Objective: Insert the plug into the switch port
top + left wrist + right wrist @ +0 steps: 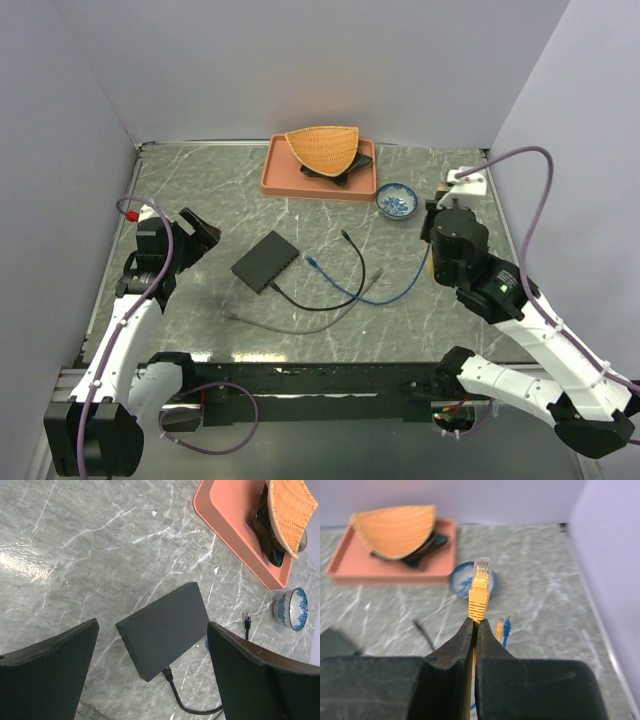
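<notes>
The switch (266,261) is a flat black box lying on the marble table left of centre. In the left wrist view the switch (167,627) has a black cable (172,682) plugged into its near side. My left gripper (200,235) hovers just left of the box, open, with the box showing between its fingers (50,670). My right gripper (473,622) is raised at the right side of the table, shut on the yellow plug (480,587) just behind its boot. The clear tip points toward the back wall. From above, my right gripper (438,215) is far from the switch.
A salmon tray (285,182) at the back holds a wicker basket (322,148) on a black dish. A blue-and-white bowl (397,201) stands beside it. Black, blue (350,292) and grey (290,325) cables lie loose between the switch and the right arm.
</notes>
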`<state>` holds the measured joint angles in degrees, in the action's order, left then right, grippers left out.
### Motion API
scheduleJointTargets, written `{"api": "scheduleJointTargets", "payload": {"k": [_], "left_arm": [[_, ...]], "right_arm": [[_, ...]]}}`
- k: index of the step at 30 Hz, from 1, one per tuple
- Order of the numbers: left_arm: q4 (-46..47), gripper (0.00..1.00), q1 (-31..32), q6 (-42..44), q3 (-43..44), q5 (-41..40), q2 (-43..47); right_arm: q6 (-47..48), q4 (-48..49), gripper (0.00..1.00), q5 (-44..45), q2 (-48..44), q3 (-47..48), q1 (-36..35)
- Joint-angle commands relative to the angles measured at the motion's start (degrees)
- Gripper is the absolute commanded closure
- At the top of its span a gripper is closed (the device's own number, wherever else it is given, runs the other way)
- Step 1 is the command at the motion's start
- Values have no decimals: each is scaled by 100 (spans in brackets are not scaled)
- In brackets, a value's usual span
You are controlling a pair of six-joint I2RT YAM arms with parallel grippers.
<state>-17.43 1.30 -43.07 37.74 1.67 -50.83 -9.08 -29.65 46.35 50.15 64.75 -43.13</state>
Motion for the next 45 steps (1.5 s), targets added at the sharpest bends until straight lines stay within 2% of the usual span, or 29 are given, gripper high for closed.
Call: {"api": "scheduleJointTargets", "payload": {"k": [1,7,8,10,11,14,15,17,18,22,27,34,39,45], "left_arm": [[126,4,-25,88,138,9,20],[99,4,-25,132,190,0,-15],[126,4,-25,115,173,17,-15],[222,4,-25,88,129,70,-41],[240,4,-25,79,129,175,-59],[354,4,-25,79,120,394,-111],[398,4,-25,88,85,456,-112],[574,4,-16,132,41,684,-85],[626,4,-24,141,15,755,-68],[934,4,-16,176,-143,1159,46],[1583,4,-25,203,-372,1940,-23],[2559,2,28,-52,-592,3048,-603],[2842,1,388,-175,-548,3216,-919],[2885,2,977,-193,-276,3093,-1201]], "right_arm": [[64,116,100,1209,-496,39,24],[749,1109,100,1570,-1253,-252,24],[759,1154,100,1179,-1297,-270,24],[829,1216,100,957,-1298,-305,16],[838,1129,100,494,-1245,-305,24],[698,516,100,-80,-675,-95,16],[567,330,100,-613,-317,-42,24],[531,276,100,-1117,-7,-85,16],[504,293,100,-1711,256,-146,7],[557,951,100,-3188,714,-944,-63],[582,1497,100,-4738,1531,-1421,-160],[293,1769,100,-5381,2368,-1465,-327],[188,2156,100,-5750,2280,-1632,-380],[214,2130,100,-5927,2297,-1553,-415]]}}
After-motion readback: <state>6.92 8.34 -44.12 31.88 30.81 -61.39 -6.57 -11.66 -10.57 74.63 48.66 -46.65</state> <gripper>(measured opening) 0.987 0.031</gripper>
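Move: The right hand, already holding the yellow plug, has the switch roughly 34 cm to its left, 5 cm ahead and 33 cm below. The blue plug lies about 10 cm to the right of the switch, level with it; the black cable's loose end is some 18 cm right of the switch and 5 cm farther out. From the open left hand, the switch lies about 14 cm right, 2 cm ahead and 15 cm below. Right hand swings yellow plug right-up, then 27 cm left and down; open left hand goes right towards switch. ##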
